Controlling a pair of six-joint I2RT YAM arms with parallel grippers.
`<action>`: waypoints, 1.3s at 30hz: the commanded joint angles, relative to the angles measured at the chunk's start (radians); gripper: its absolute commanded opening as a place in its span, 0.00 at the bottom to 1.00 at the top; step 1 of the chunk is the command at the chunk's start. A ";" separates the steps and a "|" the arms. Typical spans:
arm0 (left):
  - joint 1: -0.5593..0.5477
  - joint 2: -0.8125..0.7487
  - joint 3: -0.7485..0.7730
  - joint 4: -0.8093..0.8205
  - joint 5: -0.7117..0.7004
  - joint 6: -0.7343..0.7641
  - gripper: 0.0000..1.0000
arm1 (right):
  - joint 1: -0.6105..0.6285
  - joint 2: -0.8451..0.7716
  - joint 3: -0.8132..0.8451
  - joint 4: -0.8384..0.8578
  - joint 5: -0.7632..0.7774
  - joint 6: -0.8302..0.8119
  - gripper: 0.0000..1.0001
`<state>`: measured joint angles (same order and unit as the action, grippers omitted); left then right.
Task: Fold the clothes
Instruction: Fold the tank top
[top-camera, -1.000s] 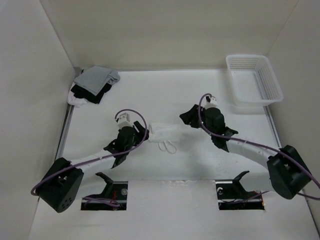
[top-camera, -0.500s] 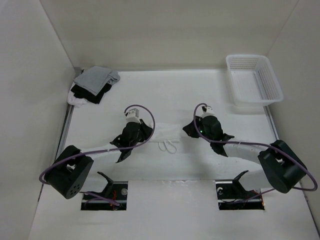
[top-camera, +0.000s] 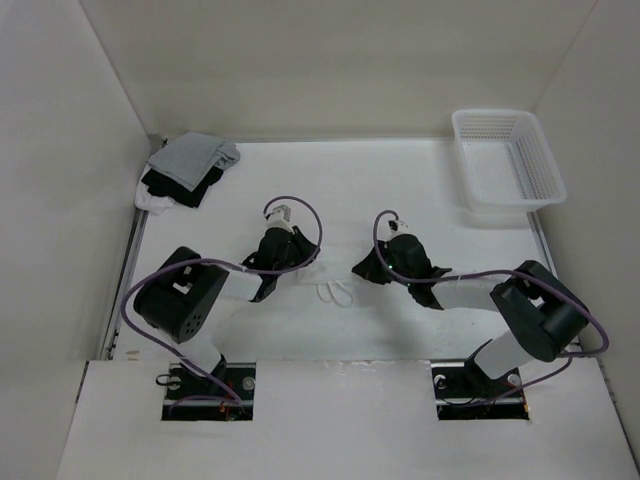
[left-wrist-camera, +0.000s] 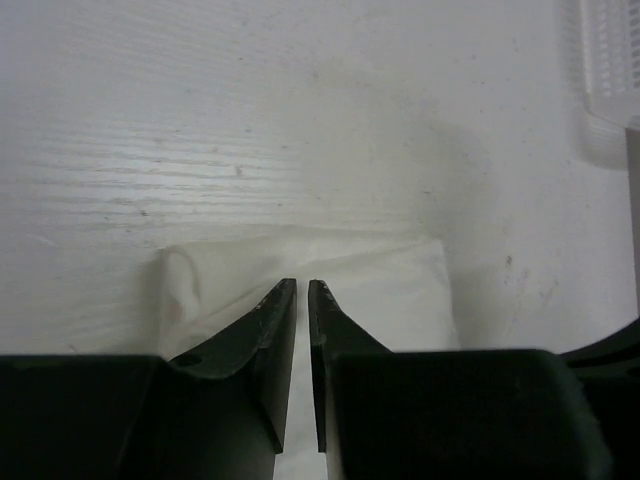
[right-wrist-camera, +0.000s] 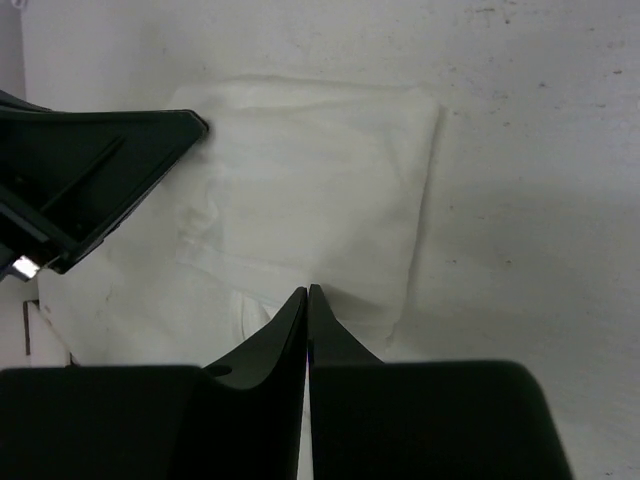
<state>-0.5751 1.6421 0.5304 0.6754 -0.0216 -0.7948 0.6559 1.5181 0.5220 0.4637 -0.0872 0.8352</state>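
Note:
The clothes (top-camera: 335, 263) are one small white garment, folded flat mid-table, with its looped straps (top-camera: 336, 293) trailing toward me. My left gripper (top-camera: 298, 252) sits at its left end. In the left wrist view the gripper (left-wrist-camera: 302, 284) is shut to a thin slit with the white fabric (left-wrist-camera: 400, 290) lying flat beneath it. My right gripper (top-camera: 364, 268) is at the right end. In the right wrist view that gripper (right-wrist-camera: 308, 290) is shut, tips together over the near edge of the cloth (right-wrist-camera: 310, 180). The left gripper's black body (right-wrist-camera: 100, 170) shows across the garment.
A pile of grey, black and white garments (top-camera: 185, 168) lies at the back left corner. A white plastic basket (top-camera: 505, 116) stands at the back right, and its edge (left-wrist-camera: 610, 80) shows in the left wrist view. White walls close in the table.
Both arms have swung inward and lower onto the garment's two ends. Both grippers went from open to shut, and the left arm's elbow has folded back toward its base.

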 joint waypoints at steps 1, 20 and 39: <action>0.025 0.039 0.031 0.124 0.025 -0.024 0.11 | 0.006 0.004 0.007 0.050 0.006 0.038 0.05; 0.111 -0.138 -0.102 0.225 -0.006 -0.043 0.40 | 0.029 -0.152 -0.076 -0.012 0.053 0.042 0.22; 0.274 -0.560 -0.191 -0.468 -0.238 0.002 0.60 | -0.072 -0.503 -0.191 0.027 0.412 -0.170 0.66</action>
<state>-0.3031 1.1458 0.3561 0.2424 -0.2398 -0.7815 0.6041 1.0298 0.3782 0.4110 0.2298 0.6788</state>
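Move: The folded tank top lies right under both hands. Its middle is about 4 cm right of the left hand, 3 cm back and 3 cm below; from the right hand it is some 6 cm left, 2 cm ahead and 4 cm below. Its strap loops trail from the near edge, roughly 10 cm back and 5 cm right of the left hand. The clothes pile stands about 20 cm ahead and 30 cm left of the left hand. Down first, fingers nearly shut: the left hand dips 2 cm while edging forward over the tank top, the right sinks about 3 cm, easing back and right. Both then rise clear and part with fingers opening, the left arching some 16 cm left, dropping again and turning counter-clockwise, the right climbing high and out to the right, its tips tilting up about 20 degrees. ##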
